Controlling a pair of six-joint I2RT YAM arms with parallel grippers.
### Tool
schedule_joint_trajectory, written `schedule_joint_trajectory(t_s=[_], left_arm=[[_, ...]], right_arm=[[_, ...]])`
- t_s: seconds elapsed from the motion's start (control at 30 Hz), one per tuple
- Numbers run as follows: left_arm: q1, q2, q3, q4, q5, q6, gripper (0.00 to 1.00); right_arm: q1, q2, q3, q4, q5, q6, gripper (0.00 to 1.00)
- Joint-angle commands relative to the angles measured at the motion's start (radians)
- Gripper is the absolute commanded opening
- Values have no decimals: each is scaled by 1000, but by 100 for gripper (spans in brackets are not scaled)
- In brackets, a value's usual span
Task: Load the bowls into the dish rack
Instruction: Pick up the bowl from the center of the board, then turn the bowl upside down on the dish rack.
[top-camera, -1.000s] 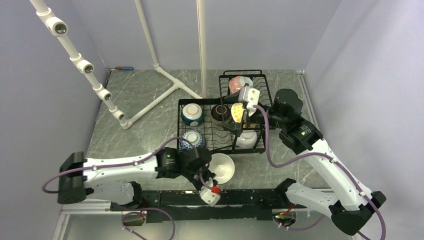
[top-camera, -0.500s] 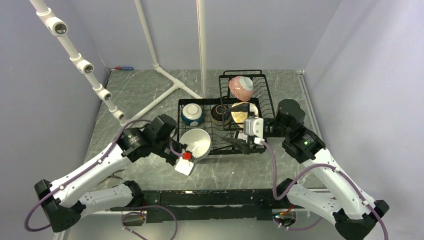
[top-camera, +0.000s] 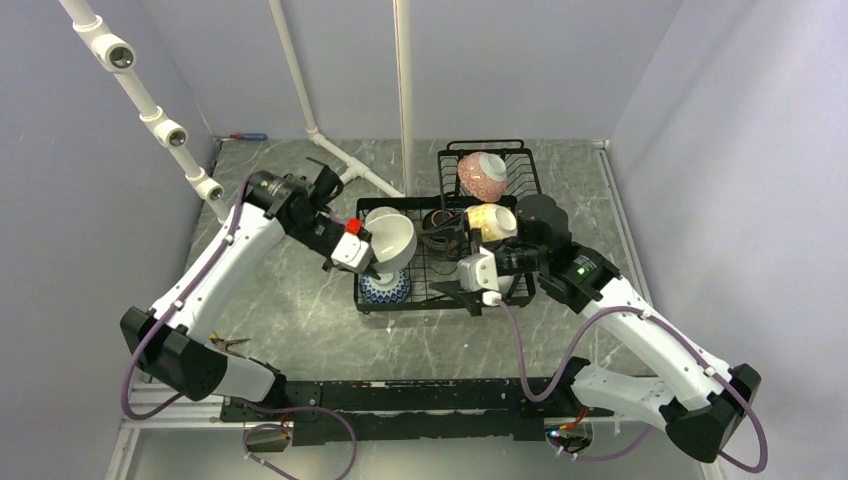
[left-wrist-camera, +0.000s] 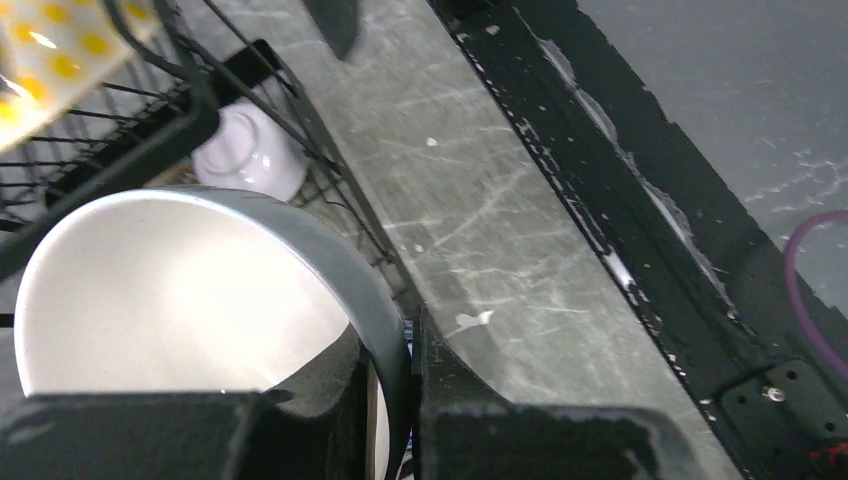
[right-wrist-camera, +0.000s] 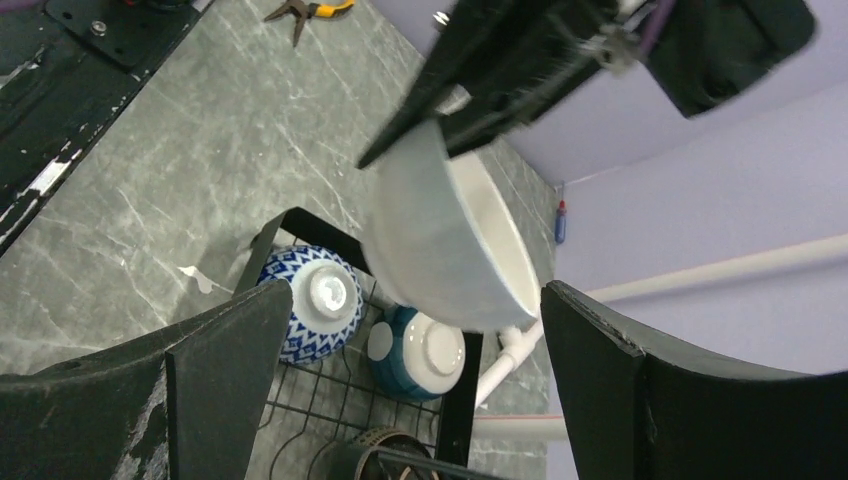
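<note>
My left gripper (top-camera: 372, 258) is shut on the rim of a plain white bowl (top-camera: 393, 236), holding it tilted above the left end of the black wire dish rack (top-camera: 440, 302). The left wrist view shows the jaws pinching the rim (left-wrist-camera: 395, 385) of that bowl (left-wrist-camera: 180, 290). Below it in the rack are a dark blue-patterned bowl (right-wrist-camera: 315, 300) and a teal-and-white bowl (right-wrist-camera: 420, 355), both upside down. A yellow-dotted bowl (top-camera: 492, 222) and a brown bowl (top-camera: 438, 224) sit mid-rack, and a pink bowl (top-camera: 482, 173) sits in the raised basket. My right gripper (top-camera: 468, 285) is open and empty at the rack's front.
The white pipe frame (top-camera: 330, 160) stands on the table behind and left of the rack. An upside-down white bowl (left-wrist-camera: 250, 150) sits in the rack's front right part. Pliers (top-camera: 235, 345) lie near the table's front left edge. Purple walls close in both sides.
My left arm carried the white bowl from the table front to above the rack's left end. My right gripper left the yellow-dotted bowl in the rack and moved to the rack's front.
</note>
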Motion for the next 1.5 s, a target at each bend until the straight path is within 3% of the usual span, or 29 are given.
schedule_joint_trajectory(t_s=[0.0,0.27,0.77,0.93,1.17,1.3,1.37,1.4,1.47], left_arm=[[24,56,138,-278,244,267,3],[25,82,158,-279,278,265,3],[20,62,103,-279,359,239,3],[-29,56,97,-277,368,215,3],[-83,61,98,-278,349,172,3],[-83,58,94,-277,328,169,3],[-83,59,96,-277,315,170,3],[-84,60,97,-277,308,171,3],[-83,63,102,-276,292,176,5]], right_arm=[[50,34,17,51,11,-86,99],[142,84,-4,150,146,-163,100],[219,138,-39,140,432,-391,96],[255,151,-55,162,497,-423,92],[279,170,-48,158,544,-461,68],[291,167,-36,125,555,-473,38],[296,162,-34,119,554,-470,12],[297,159,-37,120,555,-467,5],[299,155,-37,116,553,-457,0]])
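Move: Over the rack, the white bowl hangs by its rim from the left fingers, its middle about 4 cm ahead of the left hand, 3 cm to its right and level with it. From the open right hand, that middle lies some 5 cm ahead, 8 cm left and 6 cm below. The blue-patterned bowl sits some 21 cm beneath the white bowl and 1 cm farther left; the dark bowl is 15 cm ahead of the right hand, 1 cm right, 27 cm down. Closing in on the white bowl, the right hand slides left, then goes forward and down, about 6 cm lower overall, rolling nearly 30 degrees so its forward side rises while its fingertips dip. Its wide-open fingers straddle the bowl and close about a third until they grip its foot and rim. The left hand keeps its rim pinch, easing slightly forward and up, then back and right towards the right hand. ##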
